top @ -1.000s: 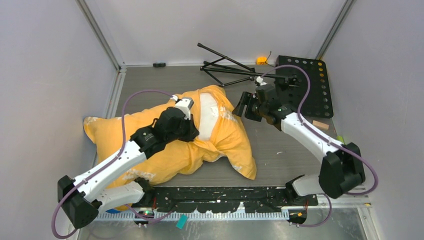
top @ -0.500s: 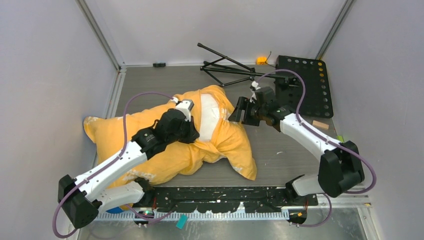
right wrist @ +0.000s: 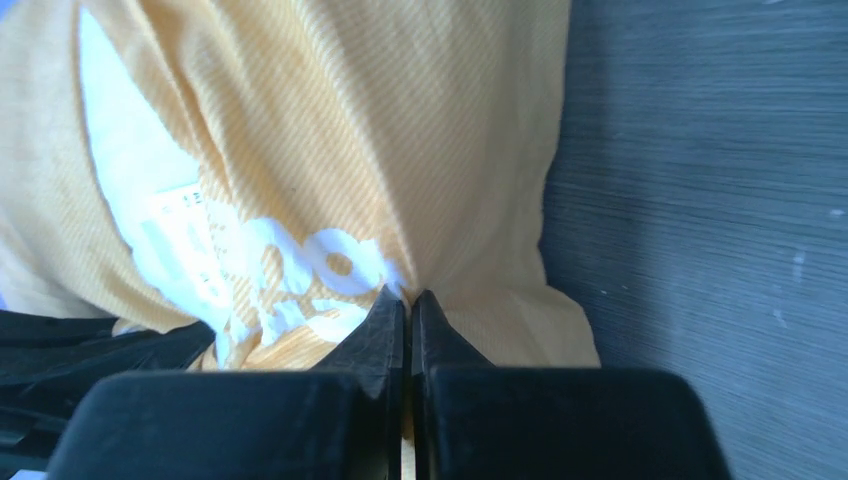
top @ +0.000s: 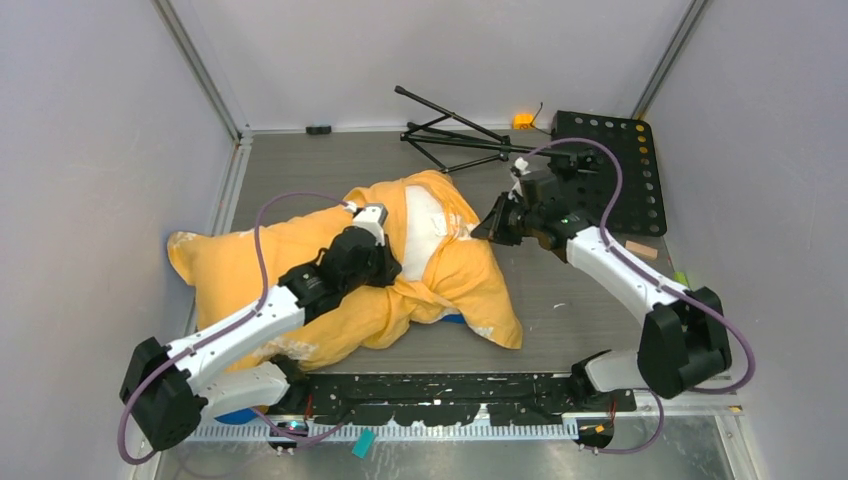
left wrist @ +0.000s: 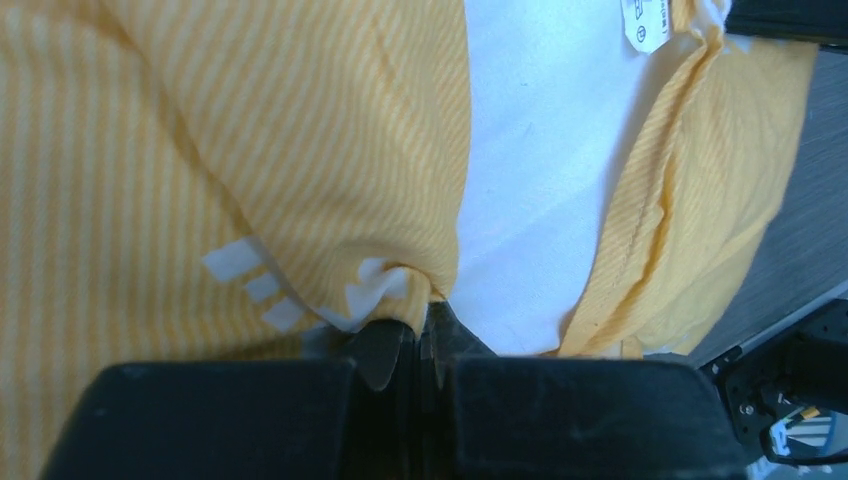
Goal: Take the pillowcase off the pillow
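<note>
The orange-yellow pillowcase lies crumpled across the left and middle of the table. The white pillow shows through its open mouth. My left gripper is shut on a fold of the pillowcase at the left edge of the opening, next to the pillow. My right gripper is shut on the pillowcase at the right edge of the opening, by the white lettering. A white care label shows in the left wrist view.
A folded black tripod lies at the back. A black perforated board lies at the back right, with a small wooden block near it. Grey walls close in both sides.
The right gripper moved in to the pillowcase's right edge, shut on it and pulled it right. The fabric's lower right corner has shifted right. The left arm has shifted slightly.
</note>
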`<state>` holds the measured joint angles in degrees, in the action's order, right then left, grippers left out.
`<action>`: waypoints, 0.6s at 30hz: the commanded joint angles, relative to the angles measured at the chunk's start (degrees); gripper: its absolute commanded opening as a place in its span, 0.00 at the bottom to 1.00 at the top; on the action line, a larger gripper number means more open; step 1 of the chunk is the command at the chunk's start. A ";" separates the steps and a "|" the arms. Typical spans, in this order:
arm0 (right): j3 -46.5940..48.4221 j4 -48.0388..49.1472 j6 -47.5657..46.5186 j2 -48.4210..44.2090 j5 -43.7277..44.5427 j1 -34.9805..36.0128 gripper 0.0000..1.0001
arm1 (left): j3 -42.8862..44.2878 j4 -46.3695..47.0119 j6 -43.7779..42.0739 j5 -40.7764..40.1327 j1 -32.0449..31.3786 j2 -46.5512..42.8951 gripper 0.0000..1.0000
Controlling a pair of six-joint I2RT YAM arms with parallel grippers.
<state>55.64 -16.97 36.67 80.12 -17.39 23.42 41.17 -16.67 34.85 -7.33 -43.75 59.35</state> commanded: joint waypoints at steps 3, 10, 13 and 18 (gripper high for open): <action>-2.11 -3.72 -0.31 -13.56 8.41 -6.65 0.00 | 12.18 4.12 -14.10 -6.50 0.24 10.22 0.00; -9.04 -8.75 -1.30 -25.95 13.48 -7.93 0.00 | 32.14 -3.94 -19.59 -2.95 1.03 20.48 0.00; -9.58 -8.82 -1.25 -23.88 10.62 -7.87 0.00 | 29.98 -4.55 -17.61 -1.60 1.03 19.80 0.00; -7.75 -5.11 -0.96 -17.45 4.81 -7.95 0.00 | 21.41 -4.52 -14.43 -2.90 1.02 13.57 0.00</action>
<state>46.59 -26.13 36.32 58.83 -8.01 15.53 67.53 -18.98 19.20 -8.97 -43.09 78.41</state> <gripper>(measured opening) 0.034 0.011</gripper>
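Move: The bare white patch of the pillow lies about 8 cm ahead of the left hand, 7 cm to its right and a couple of centimetres below; from the right hand it is straight to the left, some 12 cm, also slightly below. From the right hand, the pillowcase's loose corner hangs about 23 cm back, 8 cm to the right and roughly 9 cm lower, while the black stand legs lie some 20 cm ahead, 6 cm to the left and 12 cm below. Keeping its pinch on the gathered pillowcase beside the bare patch, the left hand swings forward and up towards the stand legs, some 9 cm each way and about 6 cm to the right, its fingers tipping upward, then eases back and down a little. The right hand, still shut on the case's right side, hauls about 9 cm to its right and slightly back, turning clockwise some 15 degrees as it rises nearly 5 cm and sinks half of that again, so that the grips spread apart. ##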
